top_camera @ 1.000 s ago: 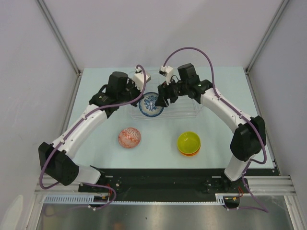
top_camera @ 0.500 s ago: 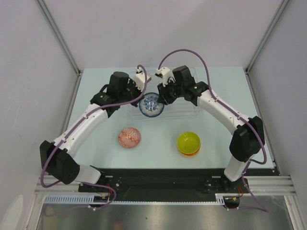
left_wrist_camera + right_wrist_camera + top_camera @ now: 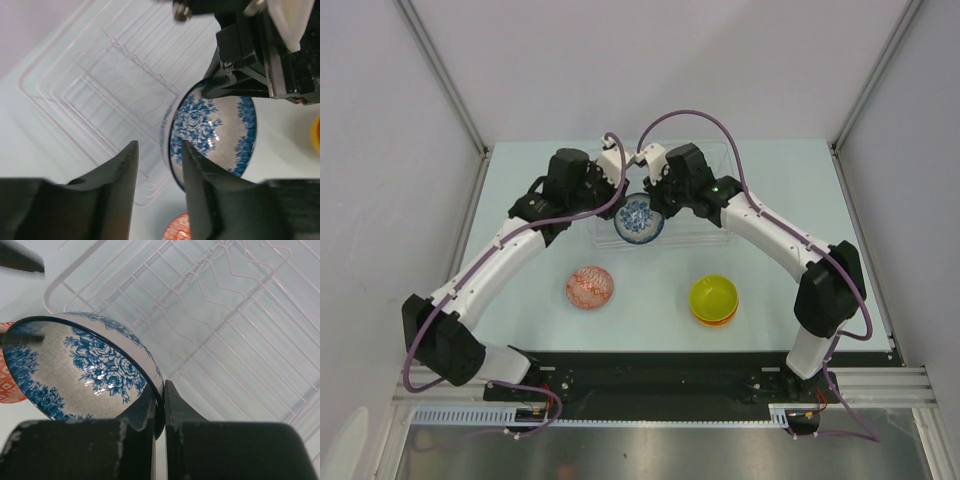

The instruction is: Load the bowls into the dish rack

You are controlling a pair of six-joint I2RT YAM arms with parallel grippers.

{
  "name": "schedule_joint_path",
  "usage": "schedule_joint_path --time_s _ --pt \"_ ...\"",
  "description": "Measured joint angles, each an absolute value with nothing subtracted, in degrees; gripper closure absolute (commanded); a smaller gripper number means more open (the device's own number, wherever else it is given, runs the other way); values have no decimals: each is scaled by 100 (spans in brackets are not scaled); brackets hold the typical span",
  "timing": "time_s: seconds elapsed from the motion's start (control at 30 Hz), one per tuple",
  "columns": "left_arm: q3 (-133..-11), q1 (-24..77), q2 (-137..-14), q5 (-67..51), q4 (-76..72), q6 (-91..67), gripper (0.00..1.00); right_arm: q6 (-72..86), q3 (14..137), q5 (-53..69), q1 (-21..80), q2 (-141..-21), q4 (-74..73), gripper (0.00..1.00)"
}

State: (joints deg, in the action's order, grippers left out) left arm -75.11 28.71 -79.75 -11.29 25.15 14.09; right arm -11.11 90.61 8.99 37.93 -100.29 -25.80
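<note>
A white bowl with blue flowers (image 3: 639, 218) hangs tilted over the near left edge of the clear dish rack (image 3: 705, 222). My right gripper (image 3: 656, 201) is shut on its rim; in the right wrist view the fingers (image 3: 161, 390) pinch the edge of the blue bowl (image 3: 85, 365) above the rack's wires (image 3: 225, 315). My left gripper (image 3: 623, 197) stands open beside it. In the left wrist view its fingertips (image 3: 157, 150) are apart, the bowl's rim (image 3: 172, 125) close against the right finger.
A red-patterned bowl (image 3: 590, 287) lies on the table in front of the rack, left of centre. A yellow-green bowl (image 3: 713, 294) sits stacked in an orange one (image 3: 718, 317) to the right. Grey walls close in the table on both sides.
My right gripper has moved left and shut on the blue bowl's rim. The left gripper, shut on that bowl before, has opened its fingers.
</note>
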Motion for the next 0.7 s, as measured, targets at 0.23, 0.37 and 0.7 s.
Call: schedule_joint_path --time_s 0.23,0.37,0.7 --pt "-7406 2759 -7640 -657 2145 1431 7 -1439 8932 401 3922 -10029 -2532 100" --pt "-7301 2418 -7295 -486 2051 1466 6 -1719 8925 -43 3944 -10029 -2370 100" --pt "-5990 1752 -6486 -314 2075 1868 6 -3500 8871 -1815 4027 -10363 -469 100"
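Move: The right hand holds the blue-patterned bowl by its rim, the bowl's middle about 5 cm left, 2 back and 2 below; the dish rack's middle lies about 4 cm ahead, 1 right and 16 below it. The left hand's fingers are round the bowl's other rim, that bowl's middle about 5 cm right, 2 back and 5 below. Its next target, the red bowl, lies about 17 cm back, 7 left and 22 below the left hand, the rack's middle some 5 ahead, 10 right, 20 below. The left hand, its fingers already parting round the rim, opens wide and clears the bowl, rising nearly 5 cm as it sweeps about 11 cm left towards the rack's left side, then sinking back to its starting height. The right hand keeps its shut grip and, after a slight dip, carries the bowl forward over the rack and away from the left hand, rising about 4 cm and drifting a little right while its wrist swings some 35 degrees so that the fingers point more forward. ##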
